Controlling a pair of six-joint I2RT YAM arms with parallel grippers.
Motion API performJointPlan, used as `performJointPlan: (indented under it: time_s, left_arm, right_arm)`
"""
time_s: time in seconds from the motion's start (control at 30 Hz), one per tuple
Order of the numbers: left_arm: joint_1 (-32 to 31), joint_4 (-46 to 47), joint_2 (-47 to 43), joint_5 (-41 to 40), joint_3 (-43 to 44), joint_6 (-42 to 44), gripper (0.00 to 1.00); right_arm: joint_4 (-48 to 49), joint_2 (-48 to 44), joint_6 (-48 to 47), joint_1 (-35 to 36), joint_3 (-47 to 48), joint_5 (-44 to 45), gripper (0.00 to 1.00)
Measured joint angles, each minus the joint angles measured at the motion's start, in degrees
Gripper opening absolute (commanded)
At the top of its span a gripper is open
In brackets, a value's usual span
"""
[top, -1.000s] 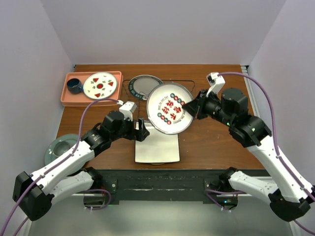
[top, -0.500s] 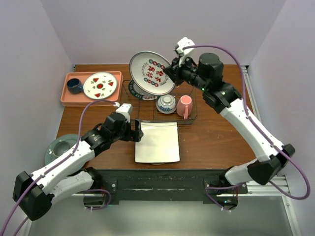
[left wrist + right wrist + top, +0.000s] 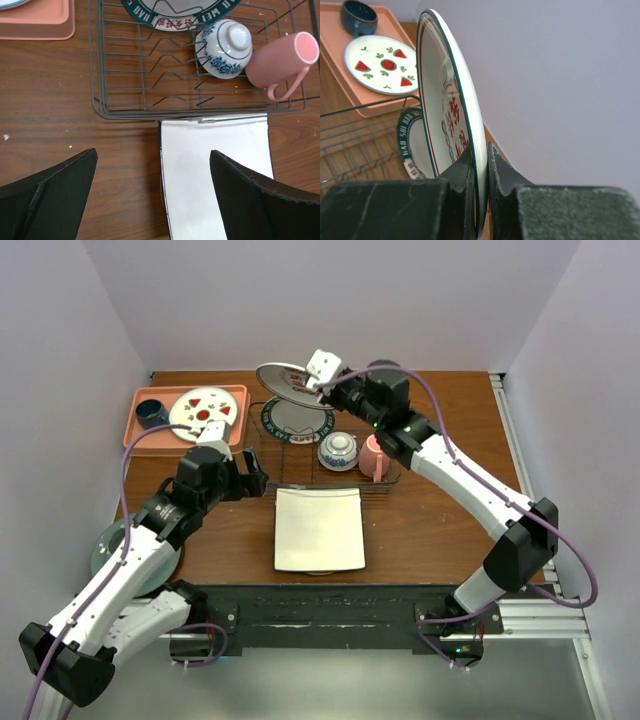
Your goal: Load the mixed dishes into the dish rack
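My right gripper (image 3: 316, 387) (image 3: 481, 150) is shut on the rim of a round white plate with red characters and a thin green edge (image 3: 283, 379) (image 3: 445, 90), held in the air over the back left of the dish rack (image 3: 300, 456) (image 3: 130, 75). In the rack lie a white plate with a dark lettered rim (image 3: 297, 420) (image 3: 180, 15), an upturned blue-and-white bowl (image 3: 338, 450) (image 3: 225, 47) and a pink mug (image 3: 375, 457) (image 3: 280, 62). A white square plate (image 3: 319, 530) (image 3: 215, 165) lies in front of the rack. My left gripper (image 3: 255, 480) (image 3: 153, 152) hangs open over that plate's left edge.
A pale green round plate (image 3: 110, 545) sits at the table's left front, partly under my left arm. At the back left, a salmon tray (image 3: 140, 437) (image 3: 335, 50) holds a watermelon-patterned plate (image 3: 205, 412) (image 3: 382, 65) and a dark blue cup (image 3: 151, 415) (image 3: 359, 17).
My right arm has carried the plate from in front of the rack up and back to its far left side. My left arm has drawn back to the left, still open.
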Motion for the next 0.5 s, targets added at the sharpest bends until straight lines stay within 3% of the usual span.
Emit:
performJointPlan:
  time_s: [0.17,0.5]
  left_arm:
    - [0.22,1.9,1.09,4.94,0.09,-0.07,1.0]
    - [0.22,3.87,1.31,9.55,0.09,-0.48,1.0]
  right_arm:
    - [7.82,0.22,-6.38,2.36,-9.77,0.68,0.0]
    - [12.74,3.61,-12.5,2.95,-13.29,0.17,0.0]
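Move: The right hand already holds the red-patterned plate high over the rack; the open slots for the plate lie about 8 cm to its left, 3 cm ahead and some 32 cm below. The green-lettered plate stands roughly 4 cm beyond those slots. The upturned bowl is level ahead, 3 cm to the hand's right, and the pink mug 13 cm to its right and 1 cm back, both about 33 cm below. From the left hand the slots are 18 cm ahead, 12 cm right, 15 cm down. Keeping its pinch on the plate's rim, the right hand lowers the red-patterned plate about 9 cm towards the rack slots in front of the green-lettered plate, shifting some 3 cm left and rolling about 10 degrees so its left side dips, quick at first and then easing off. The empty left hand, fingers still wide open, slides about 3 cm to its right towards the white board and turns slightly clockwise. ##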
